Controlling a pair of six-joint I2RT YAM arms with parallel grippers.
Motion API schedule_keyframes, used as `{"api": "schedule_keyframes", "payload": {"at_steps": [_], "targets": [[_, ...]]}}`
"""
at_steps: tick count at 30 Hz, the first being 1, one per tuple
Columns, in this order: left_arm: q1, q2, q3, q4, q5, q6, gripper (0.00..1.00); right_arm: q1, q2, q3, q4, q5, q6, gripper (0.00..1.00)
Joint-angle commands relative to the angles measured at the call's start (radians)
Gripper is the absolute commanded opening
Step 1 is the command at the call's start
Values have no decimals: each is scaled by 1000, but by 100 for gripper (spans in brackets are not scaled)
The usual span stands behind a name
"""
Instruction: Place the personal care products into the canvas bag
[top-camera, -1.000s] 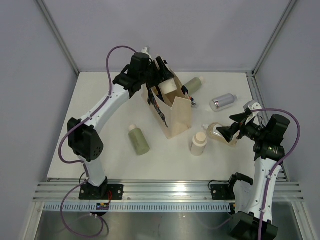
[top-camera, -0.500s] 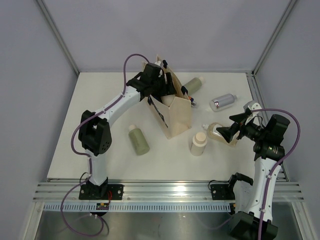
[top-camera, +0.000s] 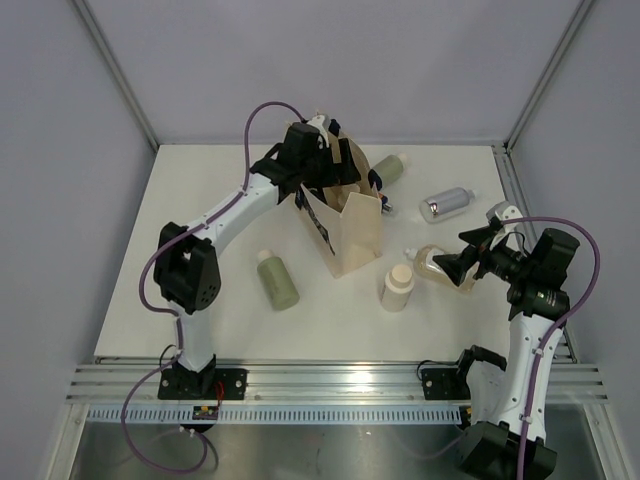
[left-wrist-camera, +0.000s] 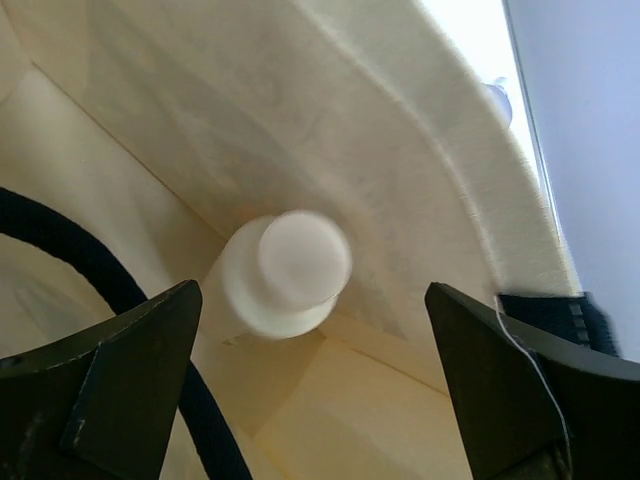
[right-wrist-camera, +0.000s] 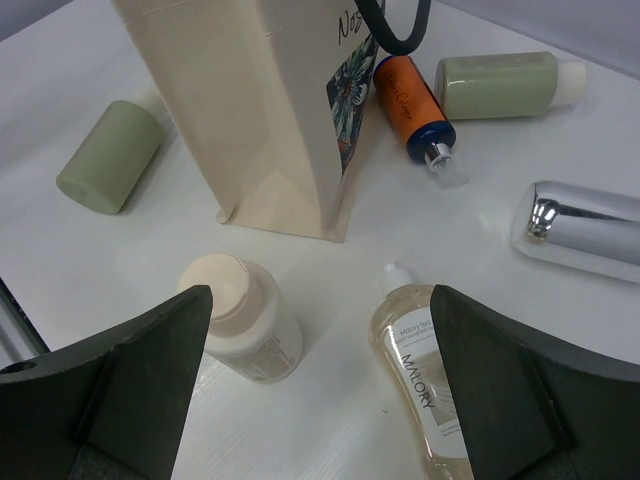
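The canvas bag (top-camera: 352, 228) stands upright in the middle of the table. My left gripper (top-camera: 328, 168) hovers over its mouth, open. In the left wrist view my left gripper (left-wrist-camera: 315, 385) looks down into the canvas bag (left-wrist-camera: 400, 170), where a blurred white-capped bottle (left-wrist-camera: 285, 270) lies loose below the jaws. My right gripper (top-camera: 452, 250) is open and empty above the table. Between and below its fingers (right-wrist-camera: 520, 390) I see the short beige bottle (right-wrist-camera: 240, 320) and the clear amber bottle (right-wrist-camera: 420, 380). The silver bottle (top-camera: 447, 204) and two sage-green bottles (top-camera: 278, 280) (top-camera: 388, 170) lie on the table.
A small orange bottle with a silver and clear cap (right-wrist-camera: 405, 100) lies against the bag's far side, under a black strap handle (right-wrist-camera: 395, 30). Another black strap (left-wrist-camera: 90, 260) crosses the bag's inside on the left. White walls close the table at the back and sides.
My left gripper moved down over the bag's mouth and opened. The white-capped bottle it held has left its jaws and is now inside the bag. The right arm has not moved.
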Motion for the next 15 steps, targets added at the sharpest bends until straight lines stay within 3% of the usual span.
{"api": "schedule_keyframes", "payload": {"at_steps": [1,4,10,15], "targets": [[1,-95,5,59,39,60,99,-7,5,9,2,20,-20,99],[1,-144,8,39,51,109,99,-7,20,55,-32,61,-24,99],[6,-326,-15,-34,20,239,99,-7,155,236,-277,187,-130,99],[11,-528,-186,-67,-133,322,99,-6,301,339,-303,348,81,99]]}}
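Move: The green bottle lies about 22 cm back from my empty left hand, 16 cm to its left and 15 cm below. The bag's middle is some 6 cm back and 6 cm below this hand, and the pale bottle stands inside, about 11 cm beneath it and 2 cm right. From my right hand, the clear bottle is about 8 cm ahead, 4 cm right and 18 cm below; the white jar is level with the hand, 8 cm left, and the silver bottle is 27 cm ahead, 9 cm right. I lift my open left hand up out of the bag, gathering speed to about 15 cm of rise while drawing some 6 cm back and as much left, away from the pale bottle, fingers tipping up about 20 degrees. My right hand, still wide open, starts right and forward, roughly 5 cm in all and nearly level, towards the clear bottle, its fingers dipping and turning clockwise a little. ##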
